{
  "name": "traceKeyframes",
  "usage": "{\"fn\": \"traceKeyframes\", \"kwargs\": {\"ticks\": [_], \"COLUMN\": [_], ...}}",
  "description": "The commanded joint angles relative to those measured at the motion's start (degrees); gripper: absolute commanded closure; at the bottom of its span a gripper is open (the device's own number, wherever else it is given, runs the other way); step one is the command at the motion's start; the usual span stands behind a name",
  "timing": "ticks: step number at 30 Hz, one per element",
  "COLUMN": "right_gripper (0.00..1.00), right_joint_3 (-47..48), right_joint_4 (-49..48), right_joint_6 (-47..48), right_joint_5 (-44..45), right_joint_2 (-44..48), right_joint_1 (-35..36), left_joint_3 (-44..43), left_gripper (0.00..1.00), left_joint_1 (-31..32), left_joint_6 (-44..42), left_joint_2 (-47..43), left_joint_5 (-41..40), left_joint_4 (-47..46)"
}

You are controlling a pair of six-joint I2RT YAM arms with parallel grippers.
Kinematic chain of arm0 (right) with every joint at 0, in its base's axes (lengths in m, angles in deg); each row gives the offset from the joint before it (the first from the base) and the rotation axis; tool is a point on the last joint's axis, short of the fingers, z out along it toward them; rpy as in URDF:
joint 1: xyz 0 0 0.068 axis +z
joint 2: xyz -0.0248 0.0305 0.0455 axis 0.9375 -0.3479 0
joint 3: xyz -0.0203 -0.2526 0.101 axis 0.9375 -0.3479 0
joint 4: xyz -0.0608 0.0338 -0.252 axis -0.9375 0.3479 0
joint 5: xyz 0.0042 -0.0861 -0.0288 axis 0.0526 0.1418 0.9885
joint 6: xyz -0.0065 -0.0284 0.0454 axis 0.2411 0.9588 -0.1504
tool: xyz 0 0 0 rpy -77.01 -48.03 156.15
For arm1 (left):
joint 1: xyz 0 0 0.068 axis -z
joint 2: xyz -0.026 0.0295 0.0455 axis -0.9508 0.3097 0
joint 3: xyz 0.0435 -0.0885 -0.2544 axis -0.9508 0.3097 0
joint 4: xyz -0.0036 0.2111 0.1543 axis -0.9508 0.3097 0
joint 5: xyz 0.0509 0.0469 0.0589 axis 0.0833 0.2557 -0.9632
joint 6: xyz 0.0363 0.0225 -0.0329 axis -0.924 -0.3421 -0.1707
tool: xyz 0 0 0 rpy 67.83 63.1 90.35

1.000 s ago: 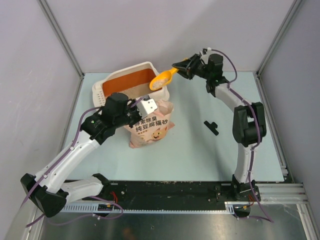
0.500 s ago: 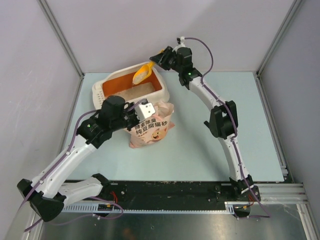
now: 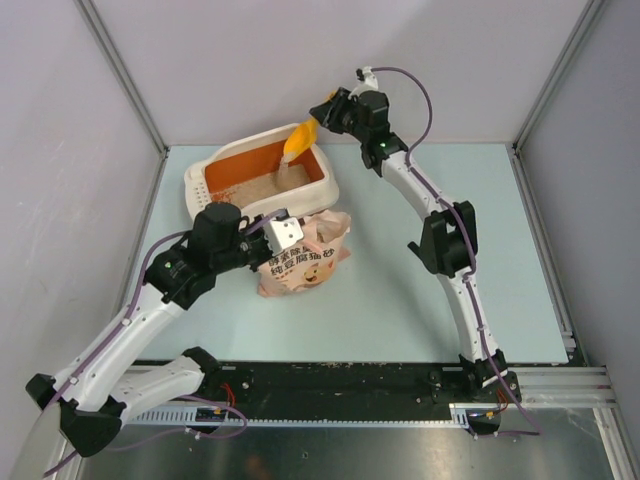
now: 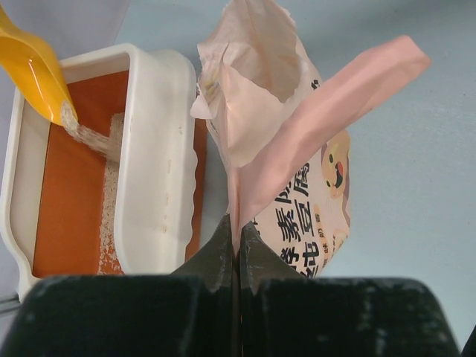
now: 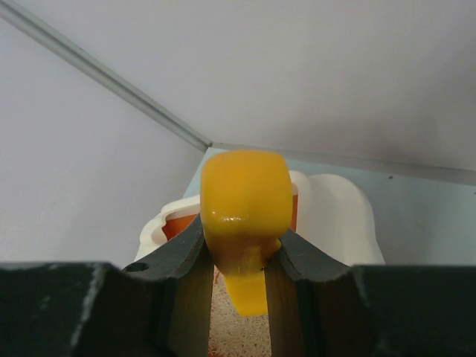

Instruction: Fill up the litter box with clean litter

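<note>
The litter box [image 3: 327, 180], cream outside and orange inside, stands at the back left of the table. My right gripper [image 3: 322, 112] is shut on the handle of a yellow scoop [image 3: 299, 140], which is tipped steeply over the box's far right corner. Clean litter [image 4: 85, 137] streams from the scoop [image 4: 33, 71] onto a pale strip of litter [image 3: 268, 183] on the box floor. My left gripper [image 4: 236, 236] is shut on the top edge of the pink-beige litter bag [image 4: 297, 149], which stands just in front of the box [image 4: 160, 149]. In the right wrist view the scoop [image 5: 242, 197] fills the jaws.
The bag [image 3: 300, 262] stands just clear of the box's near wall. Grey walls and metal posts [image 3: 125, 75] close in the back and sides. Pale blue table top [image 3: 390, 310] lies right of the bag. A black rail [image 3: 340, 380] runs along the near edge.
My right arm swung the scoop leftward from beside the box's right corner to over the box and tipped it, so litter now pours out. My left arm drew back slightly, still holding the bag.
</note>
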Motion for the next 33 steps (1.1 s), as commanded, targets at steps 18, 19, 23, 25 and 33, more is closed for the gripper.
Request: {"fn": "traceKeyframes", "kwargs": {"ticks": [18,19,23,25,33], "right_gripper": [1.0,1.0,1.0,1.0,1.0], "right_joint_3": [-5.5,-5.4,-6.8,-9.0,-23.9], "right_joint_4": [-15.8,-15.7,-12.5,-10.8,-1.7], "right_joint_6": [37.5,36.9,31.8,27.6,25.2], "right_joint_5": [1.1,0.9,-2.8,-5.5,-25.5], "right_joint_2": [11.6,12.5,16.5,19.0,30.7], "right_joint_1": [6.9,6.2,1.8,-1.4,-14.2], "left_joint_3": [0.3,0.3,0.2,0.2,-0.4], "left_gripper": [1.0,1.0,1.0,1.0,1.0], "left_joint_1": [0.5,0.5,0.5,0.5,0.5], "left_joint_6": [-1.7,-1.6,-1.6,-1.7,-3.6], "left_joint_2": [-3.0,-3.0,-2.9,-2.8,-1.8], "left_joint_5": [3.6,3.5,3.9,4.0,4.1], "left_joint_4": [-6.0,-6.1,-6.0,-6.1,-6.2]}}
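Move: The right gripper holds the yellow scoop, litter already streaming from it, over the box's right end. The litter box's middle is some 17 cm to this hand's left, 2 cm back and roughly 22 cm below. The litter bag's middle stands about 31 cm back, 5 cm to the left and 18 cm down. From the left hand, the litter box's middle is about 33 cm ahead, 5 cm to the left and 19 cm lower. Sweep the right gripper left and back along above the litter box, some 10 cm each way, rolling the wrist about 30 degrees further, left side down, to tip out the scoop. Then reverse, swinging right over 20 cm while climbing, clear of the box, scoop still gripped. Keep the left fingers pinching the bag's edge, arm still. ##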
